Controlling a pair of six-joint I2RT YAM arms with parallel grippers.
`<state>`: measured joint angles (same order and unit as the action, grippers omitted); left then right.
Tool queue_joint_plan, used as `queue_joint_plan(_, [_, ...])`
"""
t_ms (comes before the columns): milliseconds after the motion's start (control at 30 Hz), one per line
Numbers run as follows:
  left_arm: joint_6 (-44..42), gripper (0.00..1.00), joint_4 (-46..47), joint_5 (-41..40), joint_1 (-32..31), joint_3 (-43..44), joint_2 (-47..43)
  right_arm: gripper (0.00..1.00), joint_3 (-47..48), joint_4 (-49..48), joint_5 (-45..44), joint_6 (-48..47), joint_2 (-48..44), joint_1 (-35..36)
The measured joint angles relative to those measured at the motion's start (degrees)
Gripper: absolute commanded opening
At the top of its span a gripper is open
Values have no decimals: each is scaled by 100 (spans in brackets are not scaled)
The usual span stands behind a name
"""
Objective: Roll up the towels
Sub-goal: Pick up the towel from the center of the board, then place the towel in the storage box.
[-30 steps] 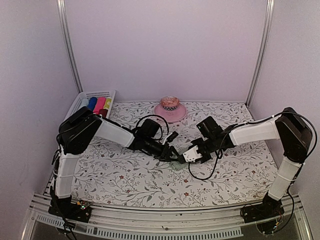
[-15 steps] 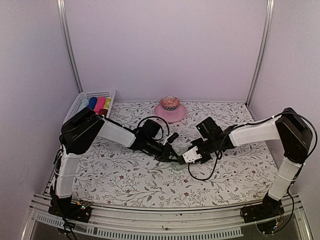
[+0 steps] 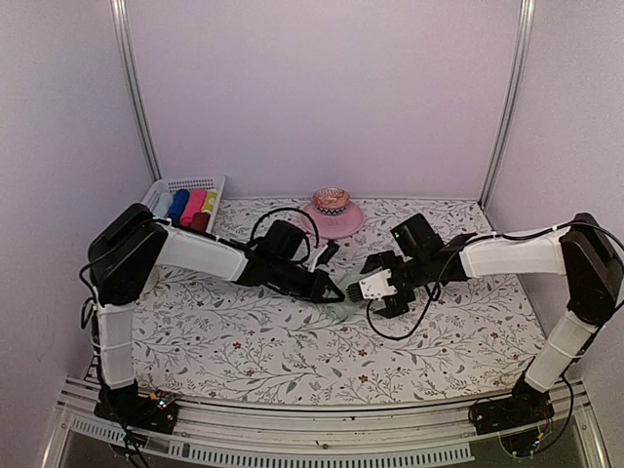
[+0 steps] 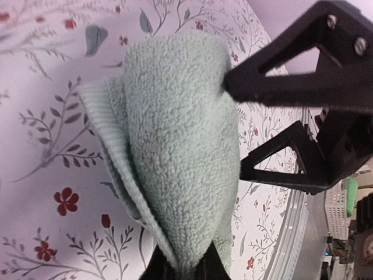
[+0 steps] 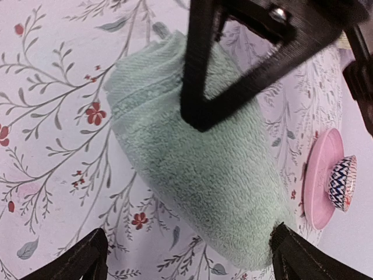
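The pale sage green towel [image 3: 350, 305] is held, rolled into a short fat bundle, just above the floral table cover, at mid table. My left gripper [image 4: 185, 269] is shut on one end of the roll [image 4: 175, 146], the cloth pinched between its tips; in the top view it [image 3: 338, 292] sits just left of the roll. My right gripper [image 5: 189, 262] stands wide open over the roll [image 5: 198, 175], one fingertip on each side, not gripping it; from above it [image 3: 373, 292] is just right of the towel. A dark red-brown roll [image 3: 200, 222] lies in the basket.
A white basket [image 3: 211, 182] at the back left holds blue, pink and yellow rolls. A pink plate [image 3: 343, 224] with a small patterned bowl stands at the back centre, also in the right wrist view as the pink plate [image 5: 322, 181]. Black cables loop off both wrists over the cover.
My right gripper has opened and let go of the green towel roll. My left gripper has shut on the roll's end, and both arms have risen slightly.
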<state>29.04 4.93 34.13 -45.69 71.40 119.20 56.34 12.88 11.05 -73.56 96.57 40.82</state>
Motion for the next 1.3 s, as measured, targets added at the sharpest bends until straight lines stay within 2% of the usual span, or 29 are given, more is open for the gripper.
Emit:
queue_joint_plan(167, [-354, 0, -269, -651, 4, -188, -925, 99, 332, 15, 234, 487, -365, -358])
queue_joint_plan(400, [-588, 0, -413, -1169, 111, -649, -1744, 99, 413, -140, 577, 1012, -590, -702])
queue_joint_plan(567, [-892, 0, -1032, -1711, 409, -922, -2258, 99, 402, -245, 649, 1226, -623, -713])
queue_joint_plan(667, [-1088, 0, -1370, -1862, 901, -1010, -2708, 99, 400, -273, 640, 1272, -623, -710])
queue_joint_plan(800, [-1504, 0, -1869, -2168, 1878, -981, -3327, 99, 400, -291, 599, 1298, -621, -710])
queue_joint_plan(1067, [-2315, 0, -2828, -2855, 3685, -555, -3683, 99, 389, -308, 597, 1335, -514, -710])
queue_joint_plan(1300, [-2946, 0, -3541, -3991, 4376, 424, -3405, 99, 334, -306, 608, 1377, -494, -710])
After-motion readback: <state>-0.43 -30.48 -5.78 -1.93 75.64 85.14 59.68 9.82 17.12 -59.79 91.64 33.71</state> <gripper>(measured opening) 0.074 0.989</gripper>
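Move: The left hand already grips the light green rolled towel. The basket it is taken to lies about 45 cm to the left and 25 cm ahead, roughly at hand height. The plate with the bowl stands some 24 cm straight ahead, and the mug about 48 cm left and 3 cm ahead, on the near side of the basket. From the right hand the basket is some 53 cm left and 24 cm ahead. Up first, about 8 cm, then in a fast sweep of some 44 cm left with a smaller reach forward and a further rise, the left hand carries the gripped towel to the basket, turning counter-clockwise until the fingers point forward and down instead of rightward. The right hand, already open, withdraws up and a little forward, then stays there. ##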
